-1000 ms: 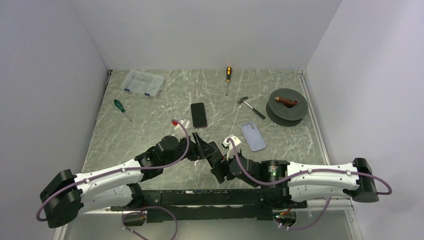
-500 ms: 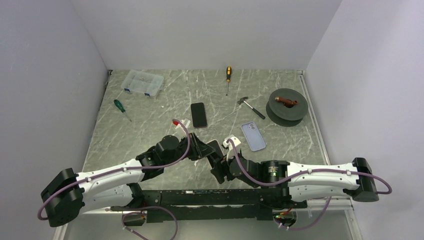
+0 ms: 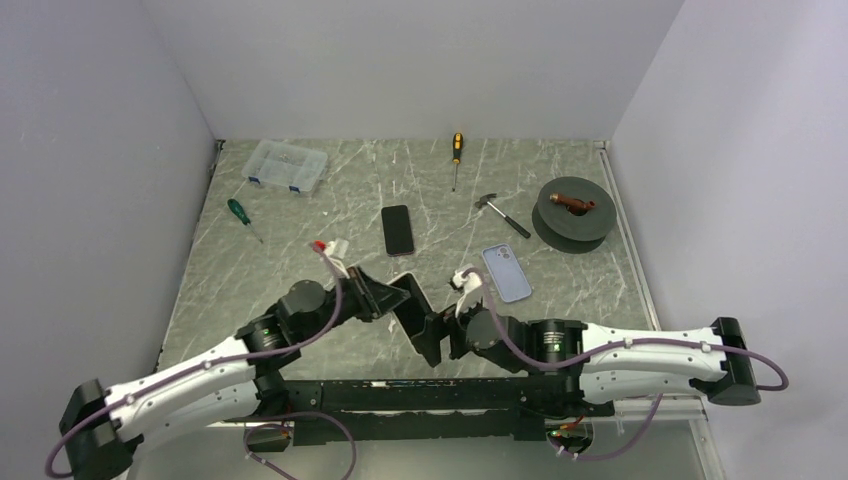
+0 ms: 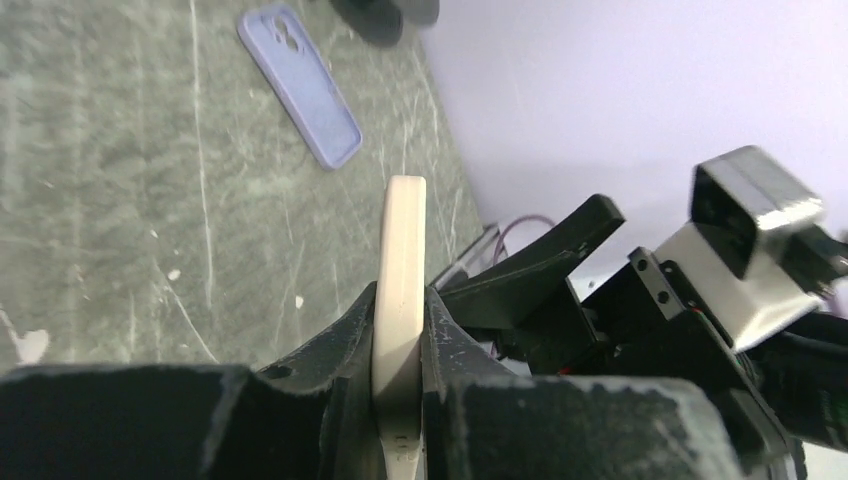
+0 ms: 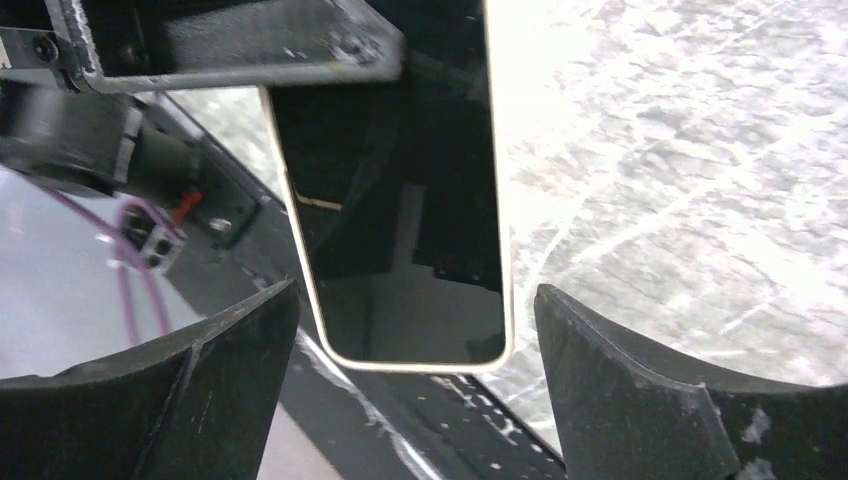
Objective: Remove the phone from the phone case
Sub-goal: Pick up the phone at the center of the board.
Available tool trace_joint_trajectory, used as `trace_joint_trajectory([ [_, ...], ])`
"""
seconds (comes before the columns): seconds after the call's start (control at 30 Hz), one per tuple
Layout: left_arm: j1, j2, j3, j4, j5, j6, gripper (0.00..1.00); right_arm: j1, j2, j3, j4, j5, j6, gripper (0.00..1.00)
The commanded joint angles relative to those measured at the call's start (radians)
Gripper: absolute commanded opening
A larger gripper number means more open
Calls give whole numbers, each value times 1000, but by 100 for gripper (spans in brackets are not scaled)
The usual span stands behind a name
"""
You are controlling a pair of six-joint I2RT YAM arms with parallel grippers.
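My left gripper (image 4: 400,293) is shut on a phone (image 4: 402,240) with a cream rim, gripping it edge-on, flat sides against the pads. From above, the phone (image 3: 420,322) is a dark slab tilted between the two wrists, with the left gripper (image 3: 400,298) at its upper end. My right gripper (image 5: 415,290) stands open, its fingers on either side of the black-screened phone (image 5: 400,200) and not touching its lower end. A lavender phone case (image 3: 507,273) lies flat on the table to the right, camera cutouts showing (image 4: 300,85). Whether the cream rim is a case, I cannot tell.
A second black phone (image 3: 397,229) lies mid-table. A clear organiser box (image 3: 286,165) and a green screwdriver (image 3: 240,215) sit at the back left. A yellow-handled screwdriver (image 3: 456,155), a hammer (image 3: 500,214) and a grey spool (image 3: 572,210) are at the back right.
The left gripper has closed on the phone and its arm has drawn back to the left. The right gripper has opened wider, and the phone now tilts toward the near edge.
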Motion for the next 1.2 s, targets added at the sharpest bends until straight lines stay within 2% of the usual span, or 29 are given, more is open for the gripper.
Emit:
trace_joint_trajectory([
  [0.0, 30, -195, 16, -75, -139, 11, 0, -53, -113, -11, 123, -82, 87, 90],
  [0.1, 39, -351, -1, -124, -215, -10, 0, -158, -211, -113, 236, -221, 137, 90],
  [0.23, 40, -494, -46, -122, -279, -50, 0, -293, -282, -226, 478, -466, 214, 88],
  [0.37, 39, -555, -70, -74, -273, -73, 0, -318, -196, -219, 630, -554, 269, 87],
  [0.5, 39, -569, -68, -62, -260, -84, 0, -321, -106, -230, 821, -580, 342, 85],
  [0.67, 39, -571, -76, -16, -251, -91, 0, -333, 4, -205, 914, -619, 411, 77],
  [0.77, 39, -566, -89, 27, -243, -103, 0, -339, 48, -214, 985, -632, 462, 67],
  [1.0, 39, -561, -119, 106, -237, -125, 0, -345, 105, -226, 1137, -632, 556, 37],
  [1.17, 39, -551, -86, 34, -226, -128, 17, -350, 132, -232, 1205, -654, 594, 17],
])
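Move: The left hand already grips the cased phone near its upper end. The phone's middle lies about 3 cm back, 3 cm to the right and 2 cm below that hand. From the open right hand, fingers either side of the lower end, it is some 3 cm ahead, 4 cm left and 1 cm above. On the table roughly 17 cm below the right hand, the bare phone is about 33 cm ahead and 10 cm left, the blue case 21 cm ahead and 20 cm right. The left fingers keep their pinch on the cased phone and carry it quickly about 9 cm left and 9 cm up, rolling so the hand's left side dips and turning some 15 degrees counter-clockwise. The right hand rises about 10 cm, easing clear to the right before following some 6 cm left, rolls its left side up about 50 degrees, then closes to pinch the phone's right-hand end across its faces. ##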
